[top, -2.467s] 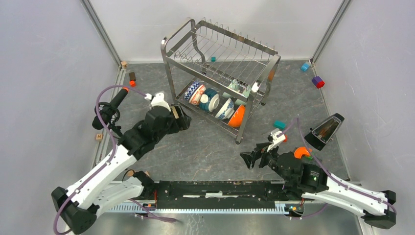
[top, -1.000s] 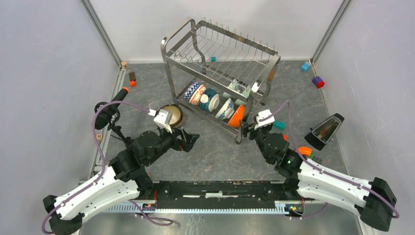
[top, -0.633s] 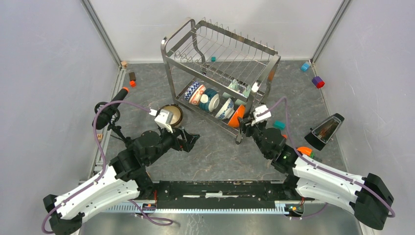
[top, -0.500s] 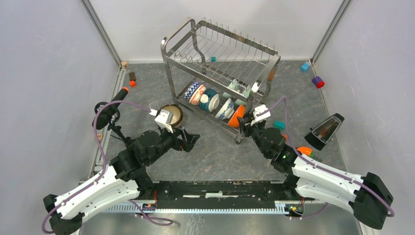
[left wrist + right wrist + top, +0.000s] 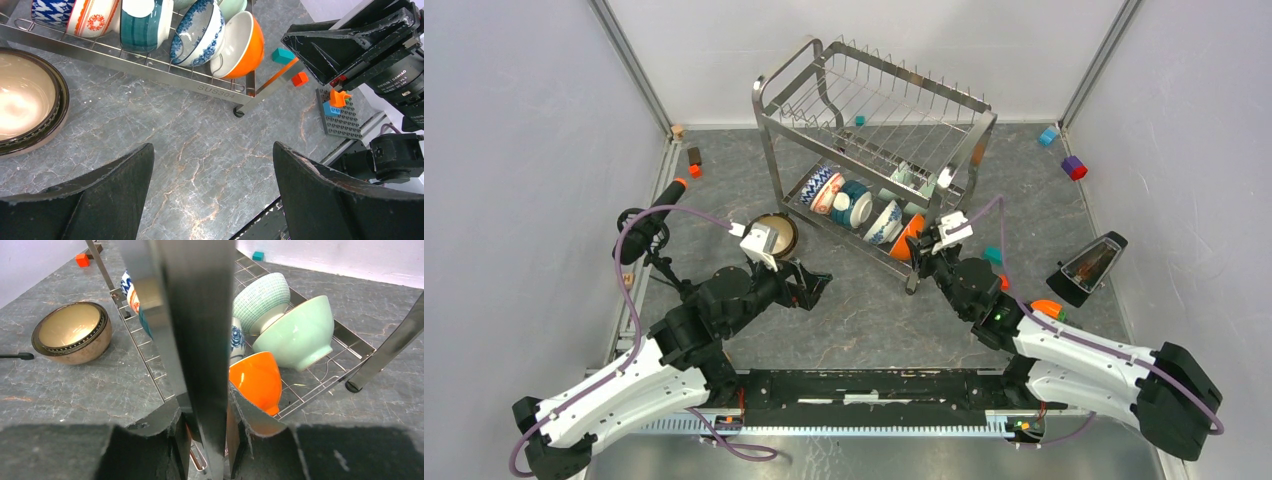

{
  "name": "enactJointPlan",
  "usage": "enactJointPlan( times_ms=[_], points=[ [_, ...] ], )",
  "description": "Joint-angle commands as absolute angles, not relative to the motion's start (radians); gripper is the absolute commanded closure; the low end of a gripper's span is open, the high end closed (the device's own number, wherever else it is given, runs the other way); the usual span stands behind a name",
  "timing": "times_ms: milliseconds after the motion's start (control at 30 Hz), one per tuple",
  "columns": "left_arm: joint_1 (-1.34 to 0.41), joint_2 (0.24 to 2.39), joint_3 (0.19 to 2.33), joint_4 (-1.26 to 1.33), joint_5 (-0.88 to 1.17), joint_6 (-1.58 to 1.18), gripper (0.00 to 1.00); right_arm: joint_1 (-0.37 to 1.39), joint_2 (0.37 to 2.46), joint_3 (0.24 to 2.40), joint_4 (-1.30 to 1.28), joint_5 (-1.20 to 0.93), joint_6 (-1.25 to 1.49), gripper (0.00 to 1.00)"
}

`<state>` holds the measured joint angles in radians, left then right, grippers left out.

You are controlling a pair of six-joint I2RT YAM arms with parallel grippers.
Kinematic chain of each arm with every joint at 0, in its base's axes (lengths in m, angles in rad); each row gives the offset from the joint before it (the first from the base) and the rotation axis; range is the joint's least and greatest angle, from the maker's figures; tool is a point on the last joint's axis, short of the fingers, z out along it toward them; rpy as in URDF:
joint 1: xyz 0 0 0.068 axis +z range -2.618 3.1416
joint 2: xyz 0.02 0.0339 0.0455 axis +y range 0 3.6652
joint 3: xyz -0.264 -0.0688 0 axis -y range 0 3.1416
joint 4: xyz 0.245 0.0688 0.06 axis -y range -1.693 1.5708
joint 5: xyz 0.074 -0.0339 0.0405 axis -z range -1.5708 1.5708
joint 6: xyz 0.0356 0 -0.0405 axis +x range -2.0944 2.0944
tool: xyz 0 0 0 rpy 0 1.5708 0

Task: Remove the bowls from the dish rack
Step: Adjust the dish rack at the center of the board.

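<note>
The dish rack (image 5: 874, 110) stands at the back middle of the table. Its lower tier holds several bowls on edge, among them an orange bowl (image 5: 908, 238) (image 5: 240, 42) (image 5: 255, 380), a blue-and-white bowl (image 5: 197, 30) and a pale green bowl (image 5: 295, 335). A dark brown bowl with a cream inside (image 5: 776, 235) (image 5: 72, 332) sits upright on the table left of the rack. My right gripper (image 5: 927, 258) (image 5: 205, 415) is shut on the rack's near right corner post (image 5: 195, 315), right beside the orange bowl. My left gripper (image 5: 809, 285) (image 5: 213, 150) hangs open and empty over bare table.
A black wedge-shaped device (image 5: 1086, 268) lies at the right. Toy blocks are scattered about: purple (image 5: 1074, 167), teal (image 5: 995, 255), and some on a grey studded plate (image 5: 340, 115). A black tool with an orange tip (image 5: 656, 215) lies at the left.
My right arm swung from the near right up to the rack's corner post, and its jaws closed round it. The left arm left the brown bowl on the table, then stayed still.
</note>
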<state>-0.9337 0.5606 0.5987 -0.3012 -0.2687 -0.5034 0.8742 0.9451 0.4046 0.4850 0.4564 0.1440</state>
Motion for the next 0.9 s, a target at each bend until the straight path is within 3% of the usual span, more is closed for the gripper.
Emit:
enactJointPlan(
  times_ms=[0,100,233,433,867],
  points=[
    [-0.94,0.566,0.608,-0.272,-0.29,-0.465,0.06,0.841,0.965,0.452,0.467,0.542,0.161,0.67],
    [-0.94,0.566,0.605,-0.27,-0.292,-0.467,0.06,0.84,0.932,0.454,0.413,0.543,0.152,0.55],
    [-0.94,0.585,0.612,-0.263,-0.287,-0.465,0.06,0.841,0.838,0.446,0.318,0.521,0.135,0.24],
    [-0.94,0.632,0.661,-0.256,-0.28,-0.445,0.06,0.84,0.695,0.461,0.164,0.484,0.125,0.03],
    [-0.94,0.777,0.79,-0.21,-0.251,-0.414,0.0,0.838,0.416,0.526,-0.171,0.395,0.157,0.02]
  ],
)
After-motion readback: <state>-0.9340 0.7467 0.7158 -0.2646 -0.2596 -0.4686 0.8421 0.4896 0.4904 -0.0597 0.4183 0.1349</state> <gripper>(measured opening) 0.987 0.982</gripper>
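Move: The dish rack's front right leg stands between the right hand's fingertips, right at the hand point. The orange bowl on the lower shelf lies about 7 cm ahead of that hand, 2 cm left and 10 cm lower; at that same height the blue-and-white bowl is some 9 cm ahead and 6 cm left, the light green bowl 14 cm straight ahead. From the left hand that leg is roughly 10 cm ahead and 19 cm right, nearly level. The rack's front right leg is let go: the right fingers spread from about a third to fully open while the hand slides rightwards off it, then backs away right, back and up, some 9 cm in all, barely turning. Late on, the empty, open left hand sets off about 3 cm rightwards and forward, rising a little, towards the rack. ##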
